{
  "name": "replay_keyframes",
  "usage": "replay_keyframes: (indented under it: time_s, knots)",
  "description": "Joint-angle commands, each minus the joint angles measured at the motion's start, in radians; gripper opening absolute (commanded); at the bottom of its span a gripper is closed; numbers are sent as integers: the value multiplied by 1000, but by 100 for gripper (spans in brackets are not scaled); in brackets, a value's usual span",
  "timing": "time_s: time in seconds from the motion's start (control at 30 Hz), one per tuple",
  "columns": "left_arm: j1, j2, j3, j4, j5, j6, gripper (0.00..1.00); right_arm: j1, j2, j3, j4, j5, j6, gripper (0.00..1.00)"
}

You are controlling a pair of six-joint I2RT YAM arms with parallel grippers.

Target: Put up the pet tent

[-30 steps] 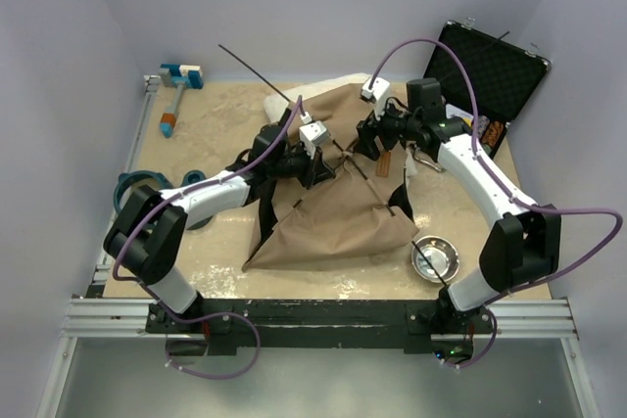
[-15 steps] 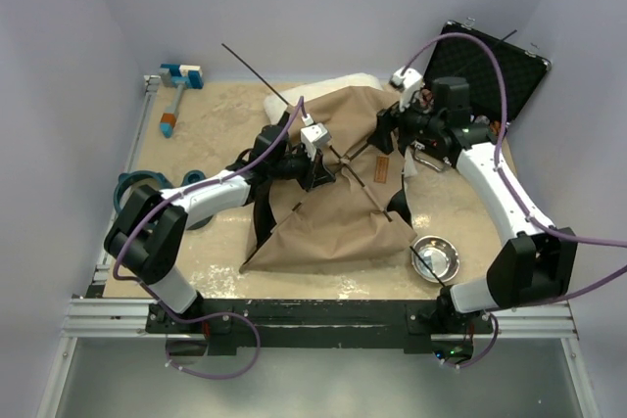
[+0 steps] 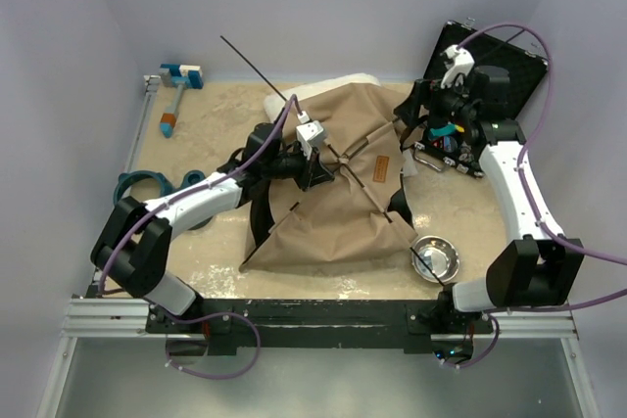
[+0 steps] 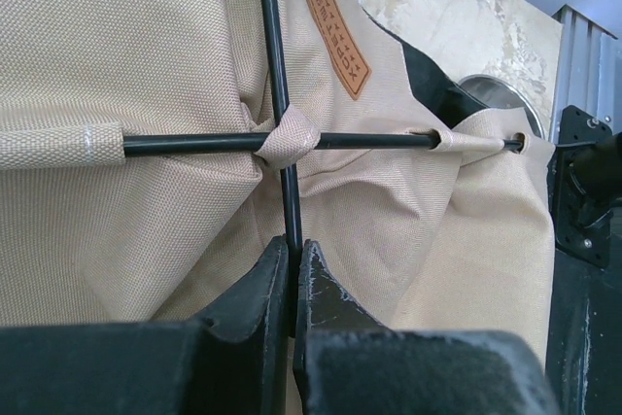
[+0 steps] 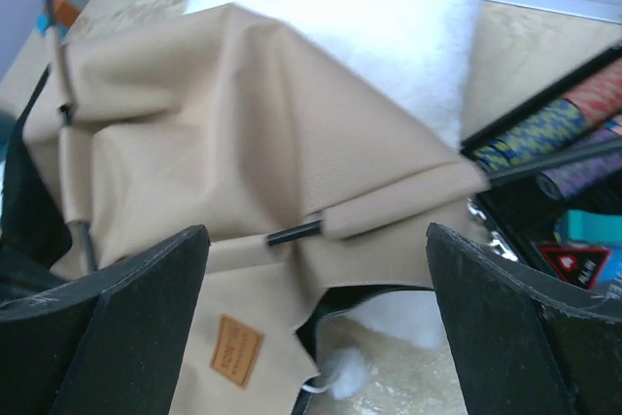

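Note:
The pet tent point(image 3: 333, 203) lies slumped in the middle of the table, tan fabric with two thin dark poles crossing at a fabric loop point(image 4: 287, 135). My left gripper point(image 3: 319, 169) is shut on one pole point(image 4: 275, 65) just short of that crossing; the pole sits pinched between the fingertips point(image 4: 292, 245). My right gripper point(image 3: 423, 113) hangs open above the tent's back right corner, holding nothing. In the right wrist view the wide-apart fingers point(image 5: 126, 318) frame the tent point(image 5: 243, 114) and a bare stretch of pole point(image 5: 292, 233) between two fabric sleeves.
A white puffy cushion point(image 3: 333, 82) lies behind and partly under the tent. An open black case point(image 3: 495, 70) with poker chips point(image 5: 544, 128) stands at the back right. A metal bowl point(image 3: 434, 258) sits front right. A blue-handled tool point(image 3: 174, 95) and teal rings point(image 3: 137, 188) lie at the left.
My right gripper has opened a little wider and pulled up and back to the right, towards the black case. The left gripper has kept its grip on the pole.

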Motion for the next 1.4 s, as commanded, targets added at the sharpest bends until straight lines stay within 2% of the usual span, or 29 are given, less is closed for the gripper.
replay_keyframes:
  time_s: [0.0, 0.13, 0.27, 0.33, 0.4, 0.43, 0.47, 0.5, 0.6, 0.77, 0.83, 1.0, 1.1, 1.2, 1.3, 1.33, 1.37]
  knots:
    - [-5, -89, -2, 27, 62, 32, 0, -91, 21, 50, 60, 89, 113, 98]
    - [-3, -115, -14, 26, 76, 35, 0, -116, 12, 2, 122, -29, 166, 99]
    - [-3, -133, -25, 27, 93, 36, 0, -117, 50, -38, 211, -244, 277, 98]
    - [-3, -145, -33, 19, 105, 38, 0, -116, 69, -42, 267, -319, 335, 95]
    - [-5, -164, -42, 13, 121, 41, 0, -116, 77, -56, 333, -378, 400, 86]
    - [-3, -177, -49, 8, 128, 42, 0, -117, 77, -54, 334, -381, 410, 78]
    - [-5, -193, -59, 5, 135, 43, 0, -117, 81, -56, 334, -390, 418, 66]
    - [-5, -213, -66, 4, 139, 46, 0, -119, 83, -51, 334, -408, 427, 46]
    - [-3, -279, -102, -18, 136, 58, 0, -121, 75, -32, 416, -451, 492, 0]
    - [2, -360, -134, -81, 128, 115, 0, -122, 74, 88, 550, -475, 662, 0]
    - [6, -380, -126, -119, 125, 182, 0, -121, 75, 143, 608, -468, 731, 0]
    - [44, -402, -42, -191, 107, 297, 0, -107, 118, 370, 610, -478, 740, 0]
    - [51, -392, 41, -256, 44, 415, 0, -90, 143, 517, 660, -473, 750, 0]
    - [63, -363, 128, -247, -16, 512, 2, -59, 163, 635, 706, -472, 748, 0]
    - [77, -322, 193, -222, -52, 553, 19, -18, 143, 642, 825, -456, 765, 0]
    - [78, -305, 203, -217, -74, 573, 35, -18, 134, 634, 859, -436, 763, 0]
    - [77, -291, 211, -217, -101, 578, 43, 16, 121, 627, 870, -420, 738, 0]
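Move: The right hand, open, has the tent's far-right corner, where the black pole leaves its sleeve, about 3 cm ahead, 4 cm to the right and some 2 cm lower; the leather label lies about 8 cm back, 5 cm left and 15 cm below, the poker case some 5 cm ahead, 14 cm right and 27 cm below. The left hand already pinches that same pole, the pole crossing about 4 cm ahead and 3 cm right, level; the corner is roughly 16 cm ahead, 19 cm right and 6 cm higher. The right hand swings about 5 cm right and back, rolling its left side up, shuts its fingers on the pole at the tent's far-right corner, then hauls it up nearly 30 cm while drawing some 8 cm left and back and turning counter-clockwise with the fingertips tipping upward. The left hand, still pinching the same pole near the crossing, eases back about 5 cm, then rises to nearly 20 cm above where it began, coming forward again and rolling some 40 degrees about its fingers, and at the top opens them to let go of the pole. ##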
